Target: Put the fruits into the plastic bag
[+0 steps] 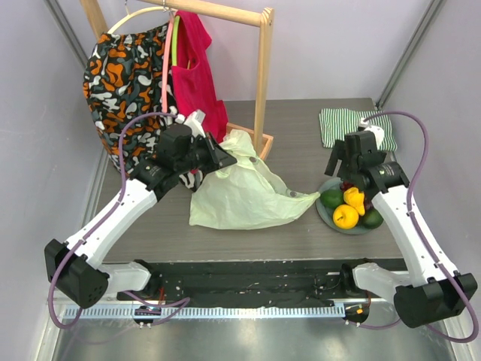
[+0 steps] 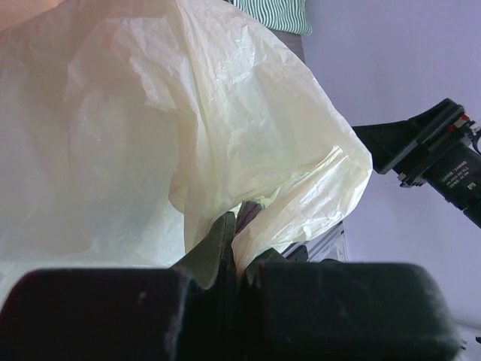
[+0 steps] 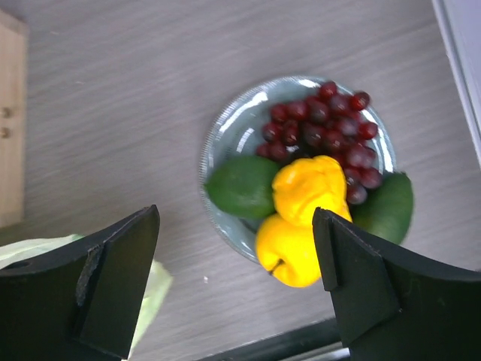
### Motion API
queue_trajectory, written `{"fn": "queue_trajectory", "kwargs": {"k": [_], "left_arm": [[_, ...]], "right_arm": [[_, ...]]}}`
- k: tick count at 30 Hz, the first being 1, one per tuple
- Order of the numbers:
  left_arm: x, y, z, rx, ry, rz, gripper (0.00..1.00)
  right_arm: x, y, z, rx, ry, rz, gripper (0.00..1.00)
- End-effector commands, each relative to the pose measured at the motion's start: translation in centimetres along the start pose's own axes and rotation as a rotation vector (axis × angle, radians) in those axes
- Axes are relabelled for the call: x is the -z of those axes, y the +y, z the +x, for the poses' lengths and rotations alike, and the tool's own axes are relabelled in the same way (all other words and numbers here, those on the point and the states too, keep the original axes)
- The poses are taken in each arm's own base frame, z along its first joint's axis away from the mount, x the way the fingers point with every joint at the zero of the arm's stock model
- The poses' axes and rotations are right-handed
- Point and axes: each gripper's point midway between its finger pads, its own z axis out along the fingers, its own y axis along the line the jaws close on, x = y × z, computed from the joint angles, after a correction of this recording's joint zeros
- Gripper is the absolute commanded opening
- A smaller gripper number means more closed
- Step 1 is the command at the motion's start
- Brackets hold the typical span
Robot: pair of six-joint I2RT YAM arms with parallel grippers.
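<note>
The pale-green plastic bag (image 1: 248,192) lies crumpled mid-table. My left gripper (image 1: 225,156) is shut on its upper edge, and the left wrist view shows the film (image 2: 188,113) pinched between the closed fingers (image 2: 225,237). The fruits sit on a grey plate (image 3: 218,135) at the right: dark red grapes (image 3: 323,124), two green avocados (image 3: 240,186) (image 3: 387,210), a lumpy yellow piece (image 3: 308,188) and a round yellow fruit (image 3: 289,248). My right gripper (image 3: 234,226) hangs open above the plate (image 1: 328,215), holding nothing.
A wooden clothes rack (image 1: 263,75) at the back carries a patterned garment (image 1: 124,68) and a red one (image 1: 197,68). A green-and-white striped cloth (image 1: 349,124) lies folded at the back right. A corner of the bag (image 3: 154,286) reaches almost to the plate.
</note>
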Motion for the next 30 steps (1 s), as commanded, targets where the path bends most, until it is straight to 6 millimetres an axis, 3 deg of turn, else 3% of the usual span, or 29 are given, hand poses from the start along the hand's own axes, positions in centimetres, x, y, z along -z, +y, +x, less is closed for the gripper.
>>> {"fn": "queue_trajectory", "kwargs": {"k": [1, 5, 8, 16, 30], "left_arm": [[0.4, -1.5, -1.1, -0.031, -0.035, 0.056, 0.00], [0.6, -1.4, -1.3, -0.038, -0.046, 0.050, 0.00], [0.4, -1.0, -1.1, -0.033, -0.048, 0.040, 0.00], [0.1, -1.0, -0.8, -0.028, -0.029, 0.043, 0.00], [0.2, -1.3, -1.1, -0.041, -0.032, 0.057, 0.00]], "right_arm": [[-0.5, -2.5, 1.7, 0.028, 0.101, 0.085, 0.91], [-2.1, -5.1, 3.8, 0.043, 0.212, 0.172, 0.91], [-2.8, -5.9, 4.5, 0.026, 0.251, 0.174, 0.91], [-4.7, -6.0, 6.5, 0.035, 0.339, 0.175, 0.91], [-6.9, -6.4, 8.3, 0.052, 0.420, 0.211, 0.93]]}}
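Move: The yellow pear lies below the open right gripper, about 15 cm down, some 6 cm to its right and 2 cm back. Of its neighbours in the bowl, the yellow apple is about 5 cm nearer the base and 2 cm left of the pear, the left avocado about 6 cm left and level with it, the grapes about 5 cm farther out and 2 cm right. From the left gripper the pear is some 34 cm right, 3 cm back and 21 cm down. Lower the right gripper about 10 cm towards the yellow pear, at first also swinging some 5 cm right and easing 3 cm back, then going almost straight down. Meanwhile tip the fingers some 25 degrees further downward and keep them wide open, stopping just above the fruit. Hold the left gripper still, shut on the bag. ##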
